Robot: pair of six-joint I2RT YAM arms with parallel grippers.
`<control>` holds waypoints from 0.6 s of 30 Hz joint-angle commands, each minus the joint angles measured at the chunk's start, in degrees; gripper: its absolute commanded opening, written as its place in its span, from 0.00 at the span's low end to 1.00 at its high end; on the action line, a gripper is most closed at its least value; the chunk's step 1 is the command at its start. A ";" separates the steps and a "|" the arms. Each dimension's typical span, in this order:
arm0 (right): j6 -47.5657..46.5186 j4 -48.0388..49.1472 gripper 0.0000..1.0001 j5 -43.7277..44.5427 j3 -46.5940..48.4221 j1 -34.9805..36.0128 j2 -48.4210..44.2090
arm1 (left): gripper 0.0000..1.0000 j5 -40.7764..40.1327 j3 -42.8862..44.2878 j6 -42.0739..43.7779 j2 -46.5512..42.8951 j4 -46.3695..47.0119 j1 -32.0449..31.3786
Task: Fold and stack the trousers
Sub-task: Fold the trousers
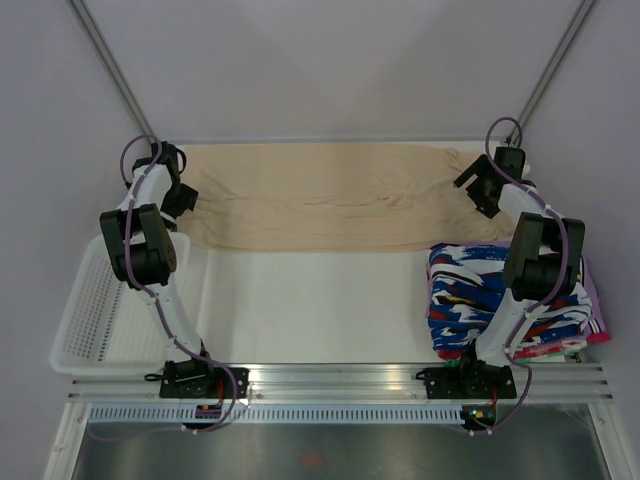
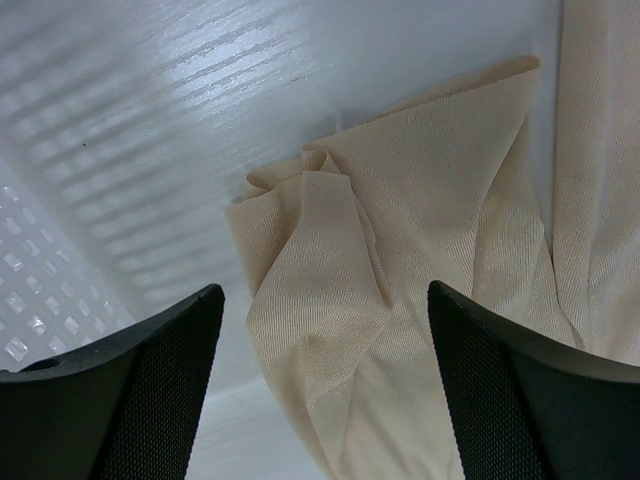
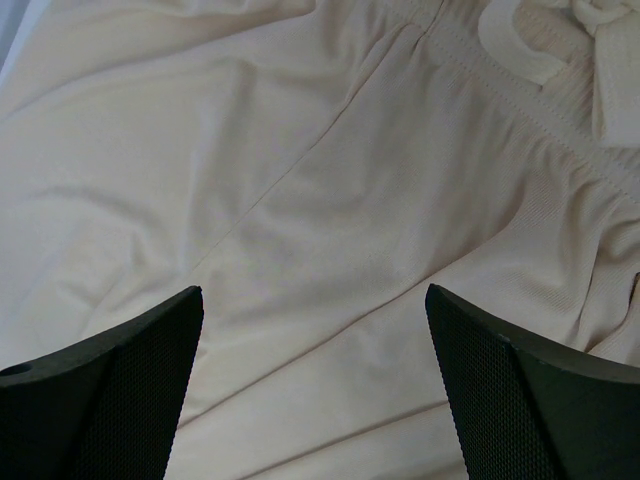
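The beige trousers [image 1: 320, 195] lie spread flat across the far half of the table, legs toward the left and waist toward the right. My left gripper [image 1: 186, 198] hovers at the leg ends. In the left wrist view it [image 2: 325, 290] is open, with a crumpled cuff of the trousers [image 2: 330, 260] between the fingers and touching neither. My right gripper [image 1: 482, 192] is over the waist end. In the right wrist view it [image 3: 312, 290] is open above smooth trouser fabric [image 3: 300, 180], with the waistband [image 3: 520, 110] and its drawstring [image 3: 510, 40] just beyond.
A white mesh basket [image 1: 90, 320] sits on the table at the left front. A stack of folded blue, white, red and black patterned garments [image 1: 470, 300] lies at the right front, partly behind the right arm. An aluminium rail [image 1: 340, 380] runs along the near edge.
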 commanded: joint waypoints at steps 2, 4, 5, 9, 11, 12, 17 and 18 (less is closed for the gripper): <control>1.35 -0.37 0.98 3.47 0.18 -0.45 -1.63 | 0.88 -3.68 -1.67 -5.18 -1.93 -7.58 1.10; 1.70 -1.68 0.98 5.66 -1.14 -0.80 -2.86 | 0.88 -4.13 -2.64 -4.75 -2.72 -7.68 1.63; 2.05 -2.04 0.98 6.45 -1.84 -1.32 -3.21 | 0.86 -4.22 -3.69 -4.31 -3.16 -6.72 2.16; 5.21 -5.20 0.98 10.59 -3.51 -3.61 -3.92 | 0.72 -3.16 -5.01 -3.26 -2.90 -3.82 2.86; 7.05 -6.52 0.98 11.12 -4.13 -5.18 -3.92 | 0.67 -1.59 -5.36 -2.47 -2.29 -2.14 2.86; 7.41 -6.79 0.98 11.21 -4.13 -5.54 -3.92 | 0.66 -1.15 -5.45 -1.77 -1.93 -1.00 2.86; 7.94 -8.37 0.98 12.43 -4.13 -6.51 -4.53 | 0.63 1.84 -5.45 0.70 0.79 2.17 2.95; 7.85 -8.37 0.98 12.70 -4.31 -6.51 -5.05 | 0.61 2.20 -5.63 1.40 0.88 2.78 2.86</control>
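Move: The waistband's near corner lies about 9 cm back and 10 cm right of the right hand, some 5 cm below. The drawstring knot is level with that hand and roughly 10 cm to its right, and the middle of the towel stack is 25 cm back and 9 cm right. The near leg's bunched hem corner is about 1 cm back, 3 cm left and 4 cm below the left hand. The far leg's hem is 14 cm ahead and 1 cm left of that hand, the basket 24 cm back and 13 cm left. The right hand heads for the waistband's near corner, sweeping right and back about 9 cm across the trousers and sinking some 3 cm, fingers wide open, turning nearly 20 degrees clockwise and tipping further down. Over the near leg's hem corner the left hand eases a little left and back, then sinks about 1.5 cm as its fingers draw partly together around the bunched cloth; whether they touch can't be seen. ##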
